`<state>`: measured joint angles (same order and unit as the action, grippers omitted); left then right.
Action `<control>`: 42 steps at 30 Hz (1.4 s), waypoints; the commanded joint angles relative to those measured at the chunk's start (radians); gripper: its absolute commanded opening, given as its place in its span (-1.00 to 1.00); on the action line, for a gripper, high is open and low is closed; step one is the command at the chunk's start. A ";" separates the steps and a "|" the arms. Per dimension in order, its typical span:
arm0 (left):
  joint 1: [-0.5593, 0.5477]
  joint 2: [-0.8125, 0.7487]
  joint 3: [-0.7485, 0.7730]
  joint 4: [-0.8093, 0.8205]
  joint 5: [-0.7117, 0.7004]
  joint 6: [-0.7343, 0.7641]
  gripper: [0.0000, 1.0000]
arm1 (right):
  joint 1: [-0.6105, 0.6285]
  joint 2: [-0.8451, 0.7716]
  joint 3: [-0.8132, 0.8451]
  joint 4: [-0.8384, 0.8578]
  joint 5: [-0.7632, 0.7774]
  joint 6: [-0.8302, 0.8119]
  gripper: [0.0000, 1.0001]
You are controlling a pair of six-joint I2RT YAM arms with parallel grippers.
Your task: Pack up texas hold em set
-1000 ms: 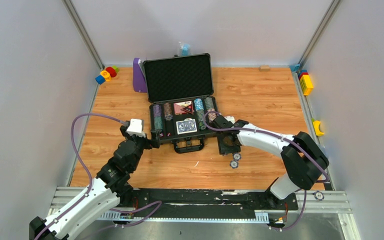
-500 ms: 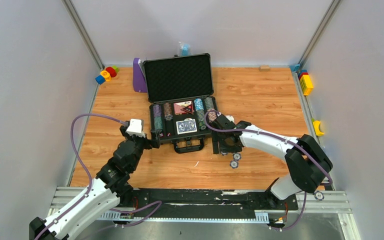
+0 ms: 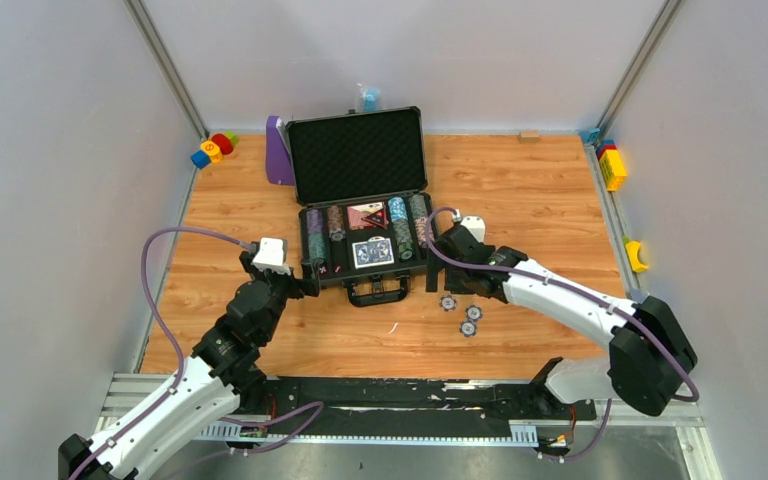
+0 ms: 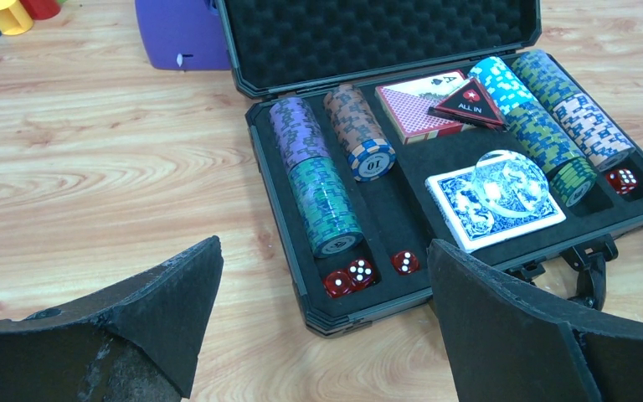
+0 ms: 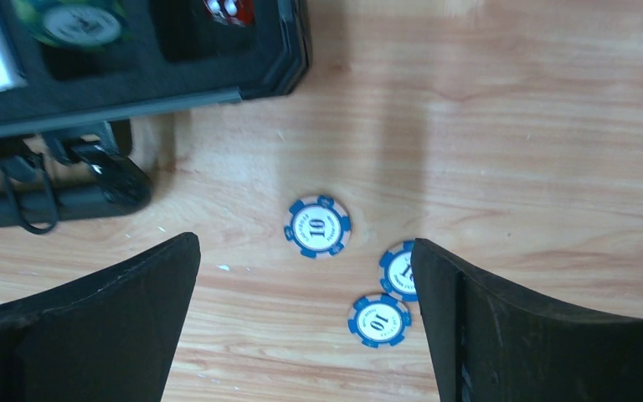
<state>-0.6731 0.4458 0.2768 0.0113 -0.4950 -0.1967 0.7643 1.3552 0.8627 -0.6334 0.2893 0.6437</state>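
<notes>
The dark grey briefcase (image 3: pixel 306 240) lies open, its foam-lined lid (image 3: pixel 358 155) standing up. It holds rows of striped chips (image 4: pixel 326 197), two card decks (image 4: pixel 494 197), a clear round button (image 4: pixel 502 180) and red dice (image 4: pixel 350 276). Three blue-and-white chips (image 3: pixel 448 302) lie on the wood right of the handle (image 3: pixel 378 292). In the right wrist view they show as one chip (image 5: pixel 317 226) and two others (image 5: pixel 378 320). My right gripper (image 3: pixel 444 278) (image 5: pixel 305 244) is open above them. My left gripper (image 3: pixel 305 280) (image 4: pixel 325 245) is open at the case's front left corner.
A purple stand (image 3: pixel 279 152) stands left of the lid. Coloured toy blocks (image 3: pixel 213 148) sit at the back left. Yellow blocks (image 3: pixel 613 168) lie along the right edge. Grey walls close in the table on three sides.
My right gripper has moved back and left toward the case's front right corner. A third chip that was under it now shows. The left arm has not moved.
</notes>
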 commanded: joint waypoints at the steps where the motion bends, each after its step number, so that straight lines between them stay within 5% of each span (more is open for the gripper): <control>1: -0.002 -0.002 -0.003 0.034 -0.006 -0.014 1.00 | -0.005 -0.041 -0.020 0.118 0.045 -0.027 1.00; 10: -0.002 -0.002 -0.006 0.036 -0.004 -0.014 1.00 | -0.004 0.025 0.003 0.085 -0.035 -0.026 0.77; 18: -0.002 -0.003 -0.006 0.033 -0.002 -0.018 1.00 | -0.005 0.058 -0.025 0.113 -0.101 -0.031 0.90; 42: -0.002 0.002 -0.005 0.033 -0.003 -0.018 1.00 | -0.089 0.176 -0.063 0.110 -0.229 -0.025 0.27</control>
<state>-0.6731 0.4477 0.2737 0.0116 -0.4950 -0.1970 0.6823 1.5200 0.8230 -0.5350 0.0792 0.6231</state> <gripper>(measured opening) 0.998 0.645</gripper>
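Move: The blue-edged "10" chip beside the case lies about 7 cm below the right hand, some 2 cm back and level sideways. Of the two other loose chips, the outer one is about 4 cm back and 6 cm right of the hand, the nearer one 8 cm back and 4 cm right. The case handle's middle is straight out to the hand's left, some 16 cm. From the left hand, the "10" chip is around 29 cm right, 4 cm back and 17 cm below. The "10" chip is brought between the right hand's fingertips: after a short lift of 1 cm forward and up, the hand sinks, ending about 5 cm lower than it began, easing back and slightly left. The fingers tip about 10 degrees more downward and narrow from wide open to roughly two thirds. They hover close over the chip, with no visible grip on it. ##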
